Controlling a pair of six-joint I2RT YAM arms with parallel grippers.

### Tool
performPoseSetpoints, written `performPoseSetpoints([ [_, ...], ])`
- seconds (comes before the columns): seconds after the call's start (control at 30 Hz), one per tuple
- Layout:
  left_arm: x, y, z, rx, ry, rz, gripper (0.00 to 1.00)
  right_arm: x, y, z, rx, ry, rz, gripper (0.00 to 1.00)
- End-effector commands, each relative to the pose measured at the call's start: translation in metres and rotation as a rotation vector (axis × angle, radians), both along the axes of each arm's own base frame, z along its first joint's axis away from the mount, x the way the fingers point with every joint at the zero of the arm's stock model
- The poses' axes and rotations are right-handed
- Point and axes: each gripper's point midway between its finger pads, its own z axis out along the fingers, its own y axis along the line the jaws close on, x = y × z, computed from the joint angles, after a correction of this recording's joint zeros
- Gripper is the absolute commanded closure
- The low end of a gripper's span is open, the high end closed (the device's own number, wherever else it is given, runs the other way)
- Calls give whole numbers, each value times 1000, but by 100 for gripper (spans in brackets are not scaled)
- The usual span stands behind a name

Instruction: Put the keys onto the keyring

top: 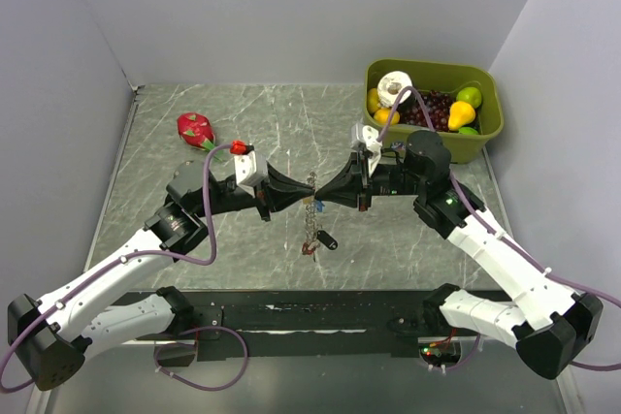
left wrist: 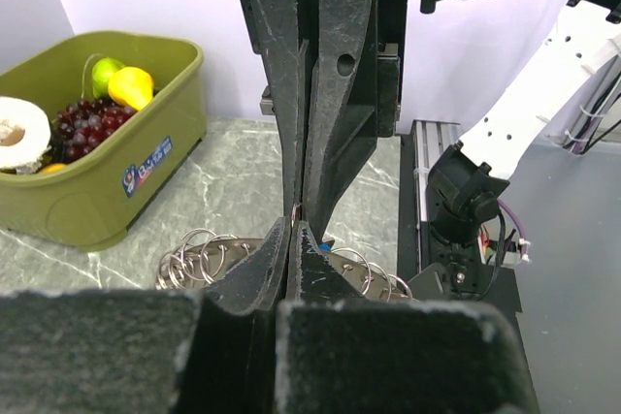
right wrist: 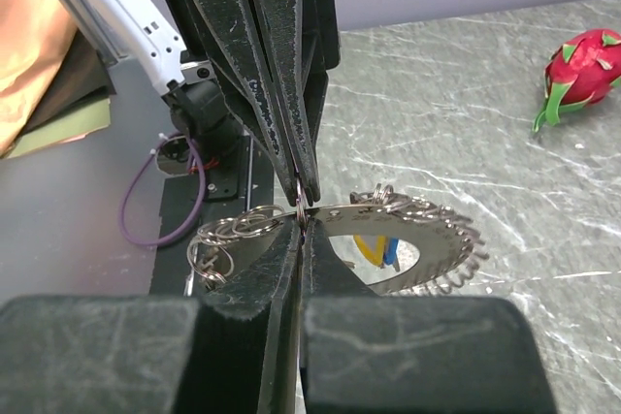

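My two grippers meet tip to tip above the table's middle. The left gripper [top: 307,186] and the right gripper [top: 317,188] are both shut. Between them hangs the keyring [right wrist: 432,230], a flat metal ring plate edged with several small split rings [left wrist: 194,254]. In the right wrist view my right gripper [right wrist: 303,227] pinches the plate's rim. The left gripper's tips come from above, shut on a small split ring [right wrist: 302,203] at the same spot. Through the plate's hole shows a key's blue tag [right wrist: 390,251] beside a yellow piece. In the left wrist view my left gripper [left wrist: 294,227] is shut.
A black fob [top: 327,239] dangles below the keyring. An olive bin [top: 485,138] of toy fruit stands at the back right, close behind the right arm. A pink dragon fruit [top: 196,129] lies at the back left.
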Motion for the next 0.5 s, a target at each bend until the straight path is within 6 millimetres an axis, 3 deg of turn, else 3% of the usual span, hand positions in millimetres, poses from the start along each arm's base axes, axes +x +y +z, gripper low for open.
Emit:
performPoseSetpoints([
  [0.0, -12, 0, 16, -12, -54, -49, 99, 7, 1, 24, 31, -73, -17, 100],
  [0.1, -8, 2, 6, 46, -36, -32, 98, 13, -1, 16, -18, -63, -40, 100],
  [0.13, -8, 2, 1, 70, -25, -29, 97, 14, -1, 4, -60, -21, -38, 100],
  [0.17, -6, 3, -11, 117, 2, -22, 96, 15, -1, 1, -78, -15, -38, 100],
  [0.23, -2, 5, -13, 154, -18, 1, 93, 19, -1, -3, -111, -18, -35, 100],
  [0.27, -1, 7, -28, 214, 14, 4, 92, 18, -1, -7, -129, -4, -33, 100],
  [0.47, 6, 16, -37, 309, 17, 50, 73, 22, -2, -15, -165, -4, -36, 100],
])
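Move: The small ring gripped at the keyring's edge sits at the left hand's closed fingertips, under 1 cm away on every side. The keyring's middle lies about 1 cm ahead and 4 cm below that hand, the blue tag about 1 cm right, 1 cm ahead and 5 cm below, and the black key some 6 cm back, 2 cm right and 6 cm below. The same small ring lies right at the right hand's fingertips. Keep the right fingers shut on the small ring and lower both grippers together some 3 cm towards the table, the right one easing slightly forward, its fingertips tipping down a little. As the left goes down, tip its fingertips down about 15 degrees and part its fingers roughly a fifth, so they let go of the small ring. ##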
